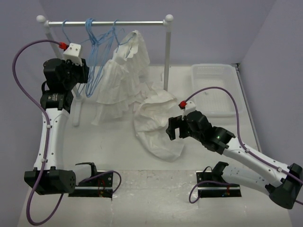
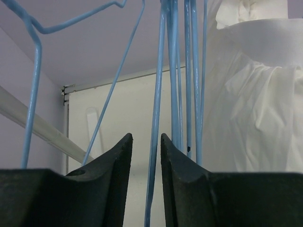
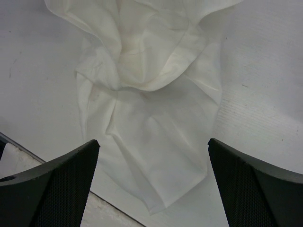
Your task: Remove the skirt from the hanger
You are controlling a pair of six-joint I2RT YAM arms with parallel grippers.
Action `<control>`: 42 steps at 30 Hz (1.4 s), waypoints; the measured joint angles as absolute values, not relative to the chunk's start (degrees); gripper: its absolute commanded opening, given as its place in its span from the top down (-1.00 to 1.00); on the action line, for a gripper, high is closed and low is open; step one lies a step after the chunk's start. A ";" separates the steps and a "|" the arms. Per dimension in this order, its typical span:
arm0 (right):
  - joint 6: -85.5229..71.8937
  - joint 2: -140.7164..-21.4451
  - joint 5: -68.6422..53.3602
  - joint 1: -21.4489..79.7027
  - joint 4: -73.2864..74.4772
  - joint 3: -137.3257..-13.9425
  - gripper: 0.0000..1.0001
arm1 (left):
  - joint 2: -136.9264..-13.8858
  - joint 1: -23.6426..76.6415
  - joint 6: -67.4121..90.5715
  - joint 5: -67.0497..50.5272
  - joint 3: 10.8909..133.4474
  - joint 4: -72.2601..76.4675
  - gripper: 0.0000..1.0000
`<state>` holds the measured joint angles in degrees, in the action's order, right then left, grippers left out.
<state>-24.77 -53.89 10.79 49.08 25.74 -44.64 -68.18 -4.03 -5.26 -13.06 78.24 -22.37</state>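
The skirt, plain white and crumpled, lies flat on the table in the middle, off any hanger. My right gripper hovers over its near right edge. In the right wrist view the gripper stands wide open above the skirt, holding nothing. Several light-blue hangers dangle from the rail at the back left. My left gripper is raised among them. In the left wrist view the gripper has its jaws narrowed around one hanger wire, with a slit of light still beside the wire.
A white ruffled garment hangs from the rail, right of the hangers and close to my left gripper. The rack's right post stands behind the skirt. A clear plastic bin sits at the back right.
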 measured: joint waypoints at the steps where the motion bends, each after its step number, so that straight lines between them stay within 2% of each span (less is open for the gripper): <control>1: -24.86 -53.52 10.87 49.08 25.71 -44.62 -0.98 | -68.40 -4.03 -5.32 -13.41 78.19 -22.35 0.35; 2: -24.91 -53.15 10.98 49.08 25.69 -44.60 -0.98 | -68.62 -4.03 -5.37 -13.82 78.13 -22.33 0.36; 5: -25.04 -52.45 11.11 49.08 25.74 -44.51 -0.98 | -69.17 -4.03 -5.56 -15.03 78.08 -22.20 0.55; 8: -25.04 -52.16 11.46 49.08 25.74 -44.51 -0.98 | -69.69 -4.03 -5.65 -15.94 78.08 -21.91 0.94; 9: -25.04 -52.12 11.53 49.08 25.74 -44.51 -0.98 | -69.87 -4.03 -5.76 -16.23 78.08 -21.80 1.00; 20: -24.97 -52.10 13.13 49.08 25.74 -44.51 -0.98 | -69.52 -3.86 -6.02 -18.11 78.22 -18.33 1.00; 28: -24.99 -52.10 14.04 49.08 25.69 -44.49 -0.98 | -63.90 -3.66 -3.51 -16.86 78.08 -12.40 1.00; 33: -24.97 -52.14 14.02 49.08 25.67 -44.49 -0.98 | -60.71 -3.60 -2.07 -14.06 77.87 -10.35 1.00; 42: -24.82 -52.45 14.00 49.08 25.65 -44.49 -0.98 | -62.24 -3.60 -1.08 -4.08 76.01 -10.87 1.00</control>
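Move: The strand of the leftmost empty hanger stands between my half-open left fingertips, about 1 cm ahead; its hook sits on the rail some 8 cm ahead, 2 cm left and 18 cm up. The bunch of empty hangers is about 6 cm right and 5 cm ahead, near my hand's height; the hanging skirt is some 18 cm right, 6 cm ahead and slightly lower. From my right hand that strand is roughly 18 cm ahead, 38 cm left and 20 cm higher. I ease my left hand about a centimetre forward, right and down while shutting the fingers on the hanger strand. Then, keeping the pinch, I lift it about 10 cm, drawing back nearly 4 cm and tipping the fingertips up almost 20 degrees. Finally I sink 2 cm while swinging left about 3 cm, away from the bunch, and turning a little counter-clockwise. ##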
